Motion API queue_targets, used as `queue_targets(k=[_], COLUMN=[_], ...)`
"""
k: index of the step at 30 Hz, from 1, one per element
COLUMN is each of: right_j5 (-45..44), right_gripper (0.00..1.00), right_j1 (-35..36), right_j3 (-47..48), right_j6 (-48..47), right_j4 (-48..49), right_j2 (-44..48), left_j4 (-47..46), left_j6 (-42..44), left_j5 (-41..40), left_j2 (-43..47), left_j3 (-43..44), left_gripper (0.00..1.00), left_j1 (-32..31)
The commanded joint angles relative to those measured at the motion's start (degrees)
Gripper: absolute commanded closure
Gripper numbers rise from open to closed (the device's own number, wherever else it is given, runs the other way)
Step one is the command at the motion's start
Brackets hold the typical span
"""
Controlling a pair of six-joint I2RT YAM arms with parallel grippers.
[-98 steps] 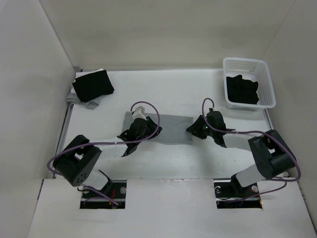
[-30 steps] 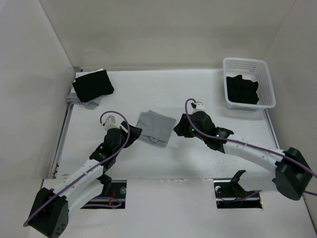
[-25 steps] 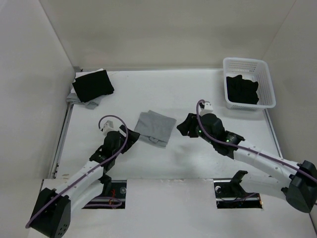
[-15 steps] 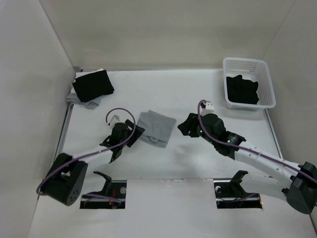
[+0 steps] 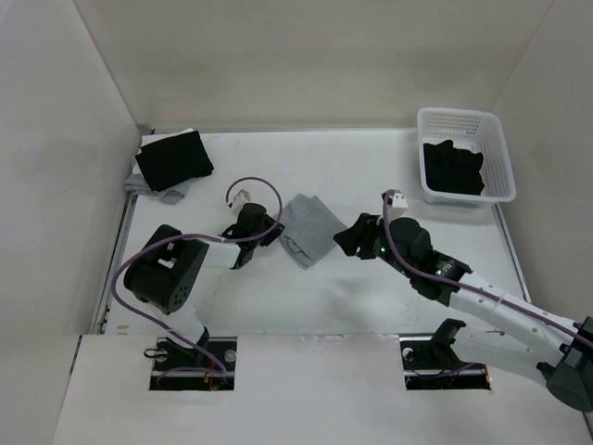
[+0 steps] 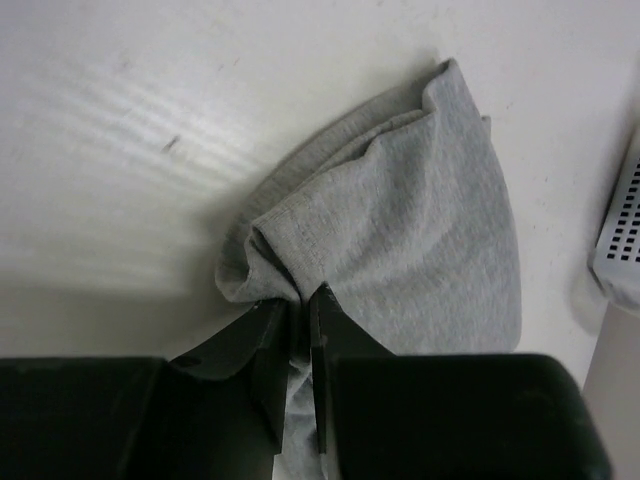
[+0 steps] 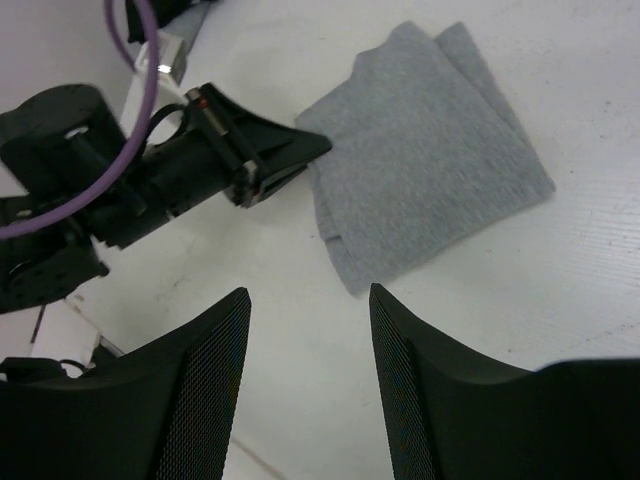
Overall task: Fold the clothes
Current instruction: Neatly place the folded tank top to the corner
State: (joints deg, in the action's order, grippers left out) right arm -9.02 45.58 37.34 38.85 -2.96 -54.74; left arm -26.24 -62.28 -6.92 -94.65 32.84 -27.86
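The clothes I see are a folded light grey shirt (image 5: 310, 230) lying mid-table, black garments (image 5: 454, 167) in the basket, and a black folded pile (image 5: 174, 159) at the back left. My left gripper (image 5: 275, 230) is shut on the grey shirt's left edge. In the left wrist view the shirt (image 6: 420, 230) bunches into a ridge where the left gripper (image 6: 298, 300) pinches it. My right gripper (image 5: 345, 239) is open just right of the shirt, holding nothing. In the right wrist view the right gripper (image 7: 308, 295) hangs over bare table, with the shirt (image 7: 430, 150) ahead.
A white lattice basket (image 5: 498, 148) stands at the back right; its corner shows in the left wrist view (image 6: 620, 230). The black pile rests on a grey and white cloth (image 5: 171, 195) by the left wall. The left arm (image 7: 150, 180) reaches in across the right wrist view.
My left gripper has closed on the shirt's left edge and pushed right. The shirt has shifted right and turned. My right gripper has risen and opened wider.
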Motion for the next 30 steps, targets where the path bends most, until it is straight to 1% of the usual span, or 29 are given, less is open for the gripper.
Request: queue_targets(k=[1, 6, 10, 13, 15, 18, 22, 24, 25, 26, 28, 29, 30], right_j5=[0.23, 0.23, 0.40, 0.84, 1.19, 1.72, 2.95, 3.13, 3.21, 3.39, 3.48, 3.48, 3.48], right_gripper=[0.44, 0.44, 0.44, 0.44, 0.43, 0.43, 0.43, 0.43, 0.43, 0.43, 0.43, 0.43, 0.43], right_j1=[1.04, 0.78, -0.36, -0.72, -0.80, -1.24, -1.60, -1.60, -1.60, -1.51, -1.42, -1.07, -0.81], right_j3=[-0.16, -1.04, -0.61, 0.01, 0.36, 0.80, 1.24, 1.24, 1.24, 1.33, 1.42, 1.50, 1.59], right_j6=[0.52, 0.70, 0.09, -0.35, -0.70, -1.32, -1.85, -1.85, -1.85, -1.76, -1.67, -1.59, -1.59], right_j4=[2.26, 2.17, 2.26, 2.26, 2.26, 2.26, 2.35, 2.52, 2.70, 2.70, 2.87, 2.70, 2.52], right_j2=[2.44, 3.94, 3.50, 2.80, 2.54, 2.27, 1.83, 1.48, 1.30, 1.13, 0.69, 0.60, 0.51], left_j4=[-2.32, -0.40, 5.66, 8.57, 9.80, 10.51, 10.86, 10.60, 9.99, 8.50, 5.77, 5.76, 6.11], left_j6=[4.00, 8.83, 13.40, 14.73, 15.00, 13.25, 9.47, 8.32, 7.19, 6.13, 4.63, 2.71, 1.21], left_j5=[-0.99, 1.63, 4.80, 5.33, 5.16, 4.90, 4.81, 3.85, 1.75, -0.88, -3.62, -2.85, -1.71], left_j2=[-2.46, -3.17, -5.36, -5.89, -5.37, -4.32, -4.40, -5.54, -5.80, -5.81, -7.03, -8.00, -8.61], left_j3=[5.81, 17.23, 30.32, 36.93, 39.83, 41.51, 40.91, 39.59, 38.19, 36.26, 32.83, 31.94, 31.24], left_gripper=[1.00, 1.00, 1.00, 1.00, 1.00, 1.00, 1.00, 0.98, 0.93, 0.82, 0.48, 0.33, 0.26], left_j1=[0.74, 3.02, 5.92, 9.52, 13.82, 22.07, 34.29, 39.39, 41.68, 43.96, 47.92, 49.59, 50.66])
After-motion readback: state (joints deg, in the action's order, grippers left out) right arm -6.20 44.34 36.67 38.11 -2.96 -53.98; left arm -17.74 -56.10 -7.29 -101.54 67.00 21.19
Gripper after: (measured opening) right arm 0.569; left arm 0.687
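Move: The corner stack with the black folded cloth on top lies about 19 cm ahead of the left hand and 30 cm to its left, roughly level. The tank top, already pinched, has its middle some 8 cm to that hand's right, and the grey cloth edge under the stack sticks out 11 cm ahead and 33 cm left. From the idle right hand the stack is some 30 cm ahead, 43 cm left and 18 cm lower. Left hand swings the pinched tank top up and forward about 20 cm, then 40 cm left, opening near the stack. ##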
